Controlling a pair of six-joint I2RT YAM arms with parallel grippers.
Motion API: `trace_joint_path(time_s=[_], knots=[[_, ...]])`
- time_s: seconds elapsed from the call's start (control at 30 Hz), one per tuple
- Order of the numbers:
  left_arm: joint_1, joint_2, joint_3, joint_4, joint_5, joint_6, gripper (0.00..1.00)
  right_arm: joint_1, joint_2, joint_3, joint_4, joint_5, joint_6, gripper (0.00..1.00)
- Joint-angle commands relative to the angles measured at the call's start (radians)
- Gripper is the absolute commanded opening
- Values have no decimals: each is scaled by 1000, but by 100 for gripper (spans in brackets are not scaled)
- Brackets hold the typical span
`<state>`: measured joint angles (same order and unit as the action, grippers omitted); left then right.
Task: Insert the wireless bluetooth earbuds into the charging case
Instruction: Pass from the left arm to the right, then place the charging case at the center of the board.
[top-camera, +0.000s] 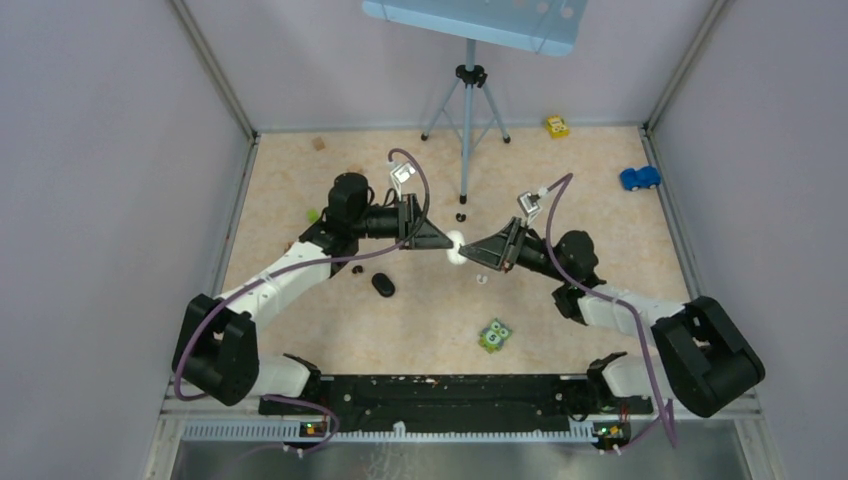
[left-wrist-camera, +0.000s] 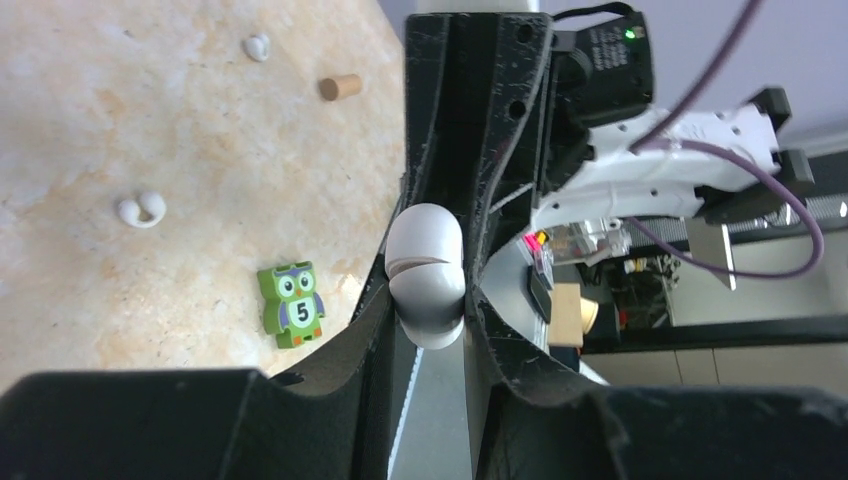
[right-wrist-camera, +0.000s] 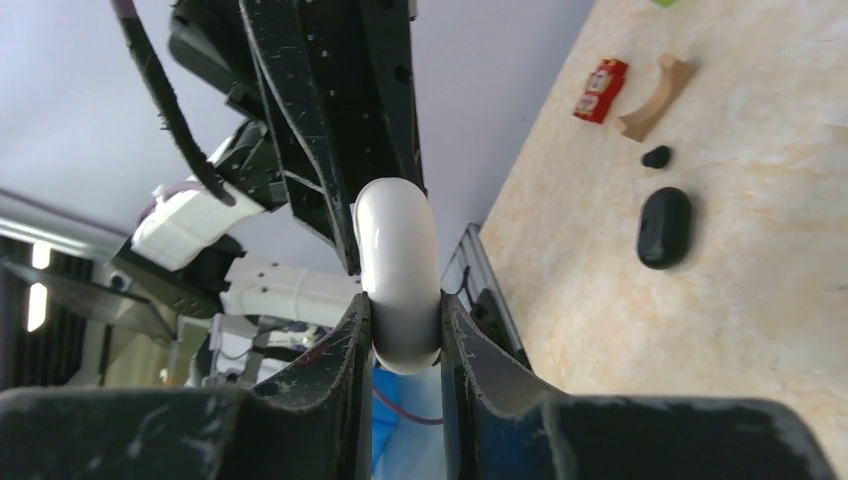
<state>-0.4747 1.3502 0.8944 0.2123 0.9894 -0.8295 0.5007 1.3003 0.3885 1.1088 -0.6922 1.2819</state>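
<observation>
A white pebble-shaped charging case (top-camera: 456, 247) hangs above the middle of the table, held from both sides. My left gripper (left-wrist-camera: 427, 300) is shut on the case (left-wrist-camera: 425, 270), whose lid seam shows as a thin dark slit. My right gripper (right-wrist-camera: 400, 320) is shut on the opposite end of the case (right-wrist-camera: 397, 250), both pads touching it. Two white earbuds (left-wrist-camera: 141, 209) (left-wrist-camera: 257, 46) lie loose on the table; one white earbud (top-camera: 481, 278) shows just below the case in the top view. A black case (right-wrist-camera: 663, 227) lies shut on the table with a black earbud (right-wrist-camera: 656, 156) beside it.
A green owl block (top-camera: 494, 335) lies near the front. A tripod (top-camera: 468, 110) stands at the back centre. A blue toy car (top-camera: 639, 178) and a yellow toy (top-camera: 556, 126) sit at the back right. A wooden arch (right-wrist-camera: 655, 85), a red block (right-wrist-camera: 600, 90) and a wooden peg (left-wrist-camera: 339, 88) lie about.
</observation>
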Motion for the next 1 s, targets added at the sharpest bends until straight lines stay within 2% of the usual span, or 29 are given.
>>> trace_joint_path(time_s=[0.0, 0.1, 0.2, 0.33, 0.53, 0.77, 0.97], knots=[[1, -10, 43, -65, -83, 70, 2, -6, -102, 92, -378, 113, -175, 0], [1, -3, 20, -72, -110, 70, 2, -7, -141, 110, -487, 155, -222, 0], [1, 9, -4, -52, -113, 47, 8, -7, -154, 115, -531, 172, -240, 0], [1, 20, -2, -47, -98, 41, 30, -7, -153, 109, -553, 191, -239, 0], [2, 13, -1, -48, -107, 52, 33, -7, -150, 107, -609, 229, -266, 0], [2, 14, -10, -53, -102, 64, 55, -6, -138, 86, -586, 241, -253, 0], [2, 10, -13, -61, -112, 66, 61, -6, -138, 79, -594, 251, -252, 0]])
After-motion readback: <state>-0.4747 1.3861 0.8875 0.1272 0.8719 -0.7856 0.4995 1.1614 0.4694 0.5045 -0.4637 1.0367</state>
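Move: The white charging case sits between the hands, already pinched by both: its middle is about 2 cm to the right of the left hand and 2 cm to the left of the right hand, level with them. Counted from the right hand, the white earbuds lie on the table some 7 cm ahead, 7 cm right and 23 cm below; the green owl block, at table height too, is about 8 cm back and 10 cm right. Down and forward go both hands together, about 3 cm down and 2 cm forward, the charging case still pinched between them. Then the left hand stays put and opens its fingers to let go, while the right, keeping its grip, draws the case away, farther down and forward and a little right; its fingertips dip and swing clockwise, some 20 degrees over the whole move. ##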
